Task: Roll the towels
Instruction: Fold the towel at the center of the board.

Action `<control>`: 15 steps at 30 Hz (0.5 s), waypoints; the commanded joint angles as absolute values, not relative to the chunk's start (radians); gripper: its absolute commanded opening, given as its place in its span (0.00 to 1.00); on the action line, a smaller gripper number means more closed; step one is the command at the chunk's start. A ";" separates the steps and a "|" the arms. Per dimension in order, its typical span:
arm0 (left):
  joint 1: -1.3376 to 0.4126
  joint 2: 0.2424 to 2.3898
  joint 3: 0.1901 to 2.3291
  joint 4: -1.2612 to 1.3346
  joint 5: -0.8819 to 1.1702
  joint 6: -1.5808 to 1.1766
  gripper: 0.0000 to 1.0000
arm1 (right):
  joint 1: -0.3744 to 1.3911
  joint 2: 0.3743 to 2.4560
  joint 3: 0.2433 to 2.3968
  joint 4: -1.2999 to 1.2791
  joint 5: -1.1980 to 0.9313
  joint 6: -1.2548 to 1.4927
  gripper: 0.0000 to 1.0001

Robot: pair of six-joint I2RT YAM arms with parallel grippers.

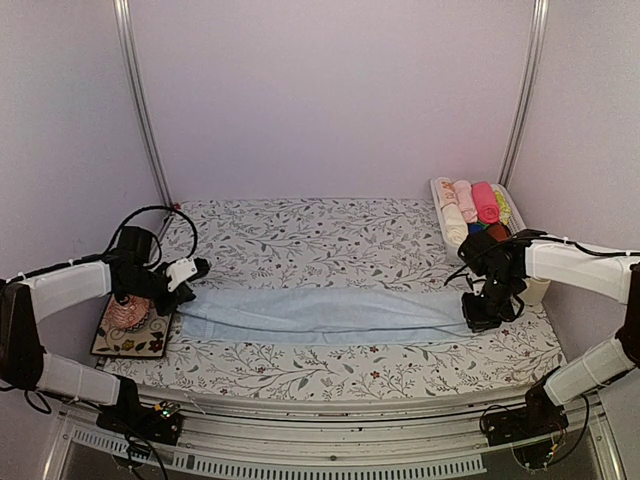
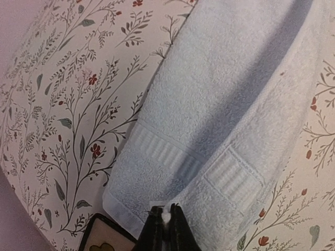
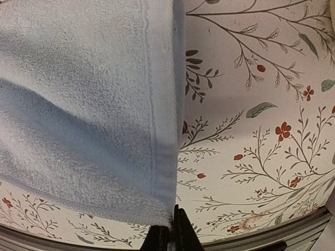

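Note:
A light blue towel (image 1: 320, 312) is stretched across the middle of the floral table, its upper layer's front edge held up off the table by both grippers, folded lengthwise into a long strip. My left gripper (image 1: 200, 268) is at its left end. In the left wrist view the left gripper (image 2: 166, 215) is shut on the hem of the towel (image 2: 220, 104), with a bit of cloth pinched between the tips. My right gripper (image 1: 478, 318) is at the right end. In the right wrist view the right gripper (image 3: 171, 224) is shut on the near corner of the towel (image 3: 78, 104).
A white tray (image 1: 437, 185) at the back right holds several rolled cloths, cream, pink and hot-pink. A pink knitted lump (image 1: 130, 313) sits on a dark-edged mat (image 1: 125, 342) at the left, beside the towel's left end. The table's metal front edge (image 3: 293, 230) runs close to the right gripper.

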State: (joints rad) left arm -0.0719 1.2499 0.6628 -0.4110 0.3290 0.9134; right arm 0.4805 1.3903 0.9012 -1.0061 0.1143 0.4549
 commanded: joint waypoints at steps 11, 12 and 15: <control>-0.113 1.233 0.757 -0.568 0.283 0.931 0.97 | 0.492 1.415 0.926 -1.000 0.111 0.446 0.55; -0.114 1.229 0.770 -0.583 0.279 0.935 0.97 | 0.490 1.419 0.943 -1.002 0.124 0.445 0.57; -0.114 1.217 0.807 -0.613 0.253 0.946 0.97 | 0.458 1.442 1.013 -0.998 0.135 0.428 0.63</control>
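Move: Both my hands hold the corners of the light-blue towel's raised top layer, the towel lying crosswise in front of me. The lower layer's near-left corner is about 4 cm back from my left hand and 7 cm below; the patterned tray is some 7 cm to that hand's left, 1 cm back. Its near-right corner is some 4 cm straight beneath my right hand; the mug stands about 6 cm ahead and 8 cm right of that hand, the towel basket roughly 21 cm straight ahead. I let go of both corners of the top layer to lay the fold down. My left fingers spread fully as that hand eases back just under 1 cm, then rises about 1.5 cm clear of the towel; my right hand practically stays in place, low over its corner, and opens to a bit over half. ##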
